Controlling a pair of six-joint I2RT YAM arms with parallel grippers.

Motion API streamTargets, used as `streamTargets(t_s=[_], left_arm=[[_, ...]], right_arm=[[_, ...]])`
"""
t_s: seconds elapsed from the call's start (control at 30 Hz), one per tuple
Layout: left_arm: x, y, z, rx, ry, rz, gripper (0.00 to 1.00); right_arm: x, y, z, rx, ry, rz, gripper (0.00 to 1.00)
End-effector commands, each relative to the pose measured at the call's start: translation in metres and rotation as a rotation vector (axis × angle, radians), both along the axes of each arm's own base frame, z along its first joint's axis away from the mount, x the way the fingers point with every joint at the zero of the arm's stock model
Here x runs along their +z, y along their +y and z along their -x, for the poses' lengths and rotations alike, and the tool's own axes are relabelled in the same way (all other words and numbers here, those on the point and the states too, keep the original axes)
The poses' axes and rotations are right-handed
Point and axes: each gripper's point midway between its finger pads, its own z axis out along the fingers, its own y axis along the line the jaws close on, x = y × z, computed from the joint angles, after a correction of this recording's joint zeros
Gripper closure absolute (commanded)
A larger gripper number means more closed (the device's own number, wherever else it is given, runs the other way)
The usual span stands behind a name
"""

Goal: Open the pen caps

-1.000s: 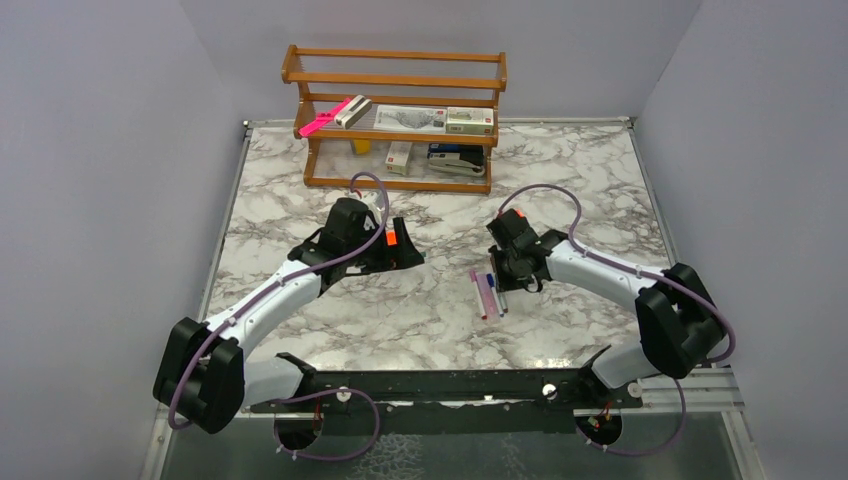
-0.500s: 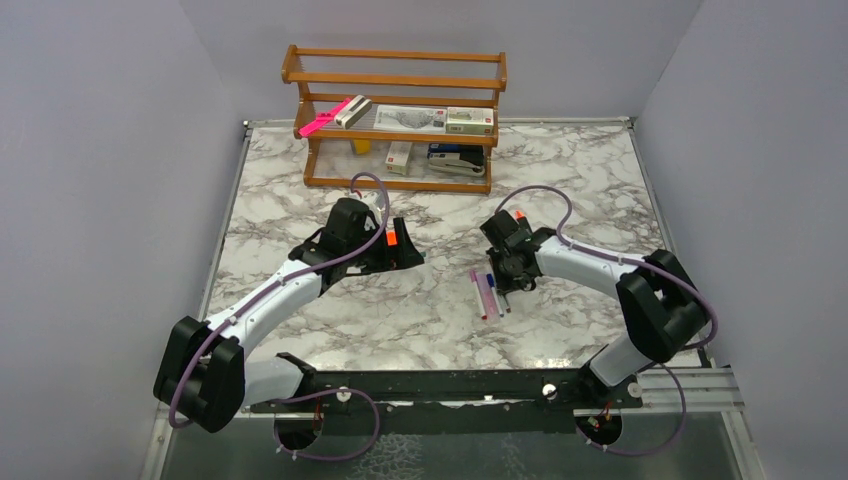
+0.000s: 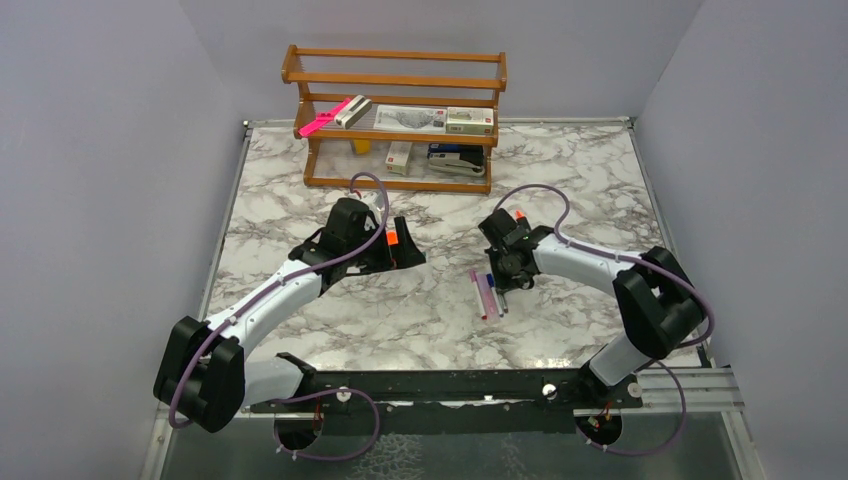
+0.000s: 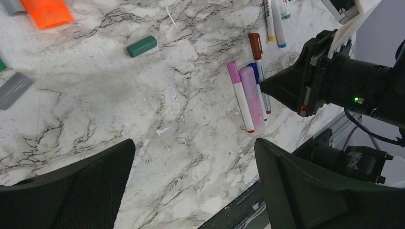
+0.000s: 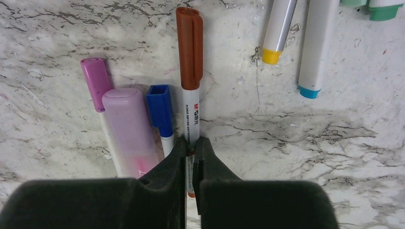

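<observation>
Several markers lie side by side on the marble table (image 3: 330, 320), seen in the right wrist view: one with a magenta cap (image 5: 95, 81), a lilac highlighter (image 5: 129, 124), one with a blue cap (image 5: 160, 107) and one with a dark red cap (image 5: 189, 47). My right gripper (image 5: 191, 143) is shut on the white barrel of the dark-red-capped marker, just below its cap. The cap is on. In the top view this gripper (image 3: 505, 283) sits over the marker group (image 3: 485, 295). My left gripper (image 4: 193, 157) hangs open over bare marble left of the markers. A loose green cap (image 4: 142, 46) lies further off.
Uncapped pens with yellow (image 5: 271, 56), teal (image 5: 309, 91) and green (image 5: 382, 12) tips lie right of the group. An orange piece (image 4: 47, 12) and a grey strip (image 4: 14, 88) lie near the left gripper. A wooden shelf (image 3: 400, 120) with boxes stands at the back.
My right gripper has closed onto the dark-red-capped marker's barrel and its arm has shifted slightly left. The left gripper has opened a little wider.
</observation>
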Motion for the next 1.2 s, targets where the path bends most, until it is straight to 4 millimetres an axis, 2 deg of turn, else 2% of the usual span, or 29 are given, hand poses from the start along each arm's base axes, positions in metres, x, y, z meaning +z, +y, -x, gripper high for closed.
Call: streamTargets(t_s=[0.0,0.23,0.33,0.47,0.57,0.73,0.93,1.17], left_arm=[[0.017,-0.008,0.000,-0.024,-0.045,0.055,0.01],[0.034,-0.018,0.001,-0.044,-0.075,0.118,0.01],[0.046,-0.025,0.002,-0.054,-0.088,0.172,0.01],[0.065,-0.035,0.004,-0.046,-0.110,0.265,0.01],[0.076,-0.046,0.007,-0.046,-0.117,0.329,0.01],[0.088,-0.061,0.013,-0.039,-0.128,0.434,0.01],[0.083,-0.073,0.014,-0.024,-0.128,0.431,0.01],[0.075,-0.084,0.010,-0.004,-0.131,0.419,0.01]], right_arm=[[0.018,0.002,-0.008,0.002,-0.067,-0.017,0.99],[0.097,0.016,-0.021,0.036,-0.225,-0.150,0.99],[0.129,0.034,-0.017,0.092,-0.260,-0.278,0.99],[0.159,0.060,-0.006,0.169,-0.280,-0.457,0.99],[0.169,0.077,0.004,0.221,-0.263,-0.567,0.99],[0.174,0.096,0.019,0.274,-0.213,-0.700,0.99],[0.171,0.106,0.028,0.292,-0.167,-0.773,0.99],[0.164,0.108,0.032,0.288,-0.142,-0.789,0.99]])
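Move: The right fingers are already shut on the brown marker at the table, and it is bound for the open left gripper, roughly 21 cm to the left, 3 cm ahead and 12 cm higher. Beside the right hand the blue marker lies 2 cm left, the pink highlighter 3 cm and the pink marker 5 cm left, all about 1 cm back. From the left hand, the brown cap is about 19 cm right, 4 cm ahead and 12 cm below; the loose green cap is 6 cm ahead, 2 cm right. Keeping its pinch on the brown marker's barrel, the right hand lifts it fast, some 15 cm straight up at first, then carries it about 10 cm left towards the left gripper, rolling some 40 degrees so its fingers swing to point leftward. The left hand, wide open, comes to meet it, going right and up about 7 cm each and levelling its fingers. ##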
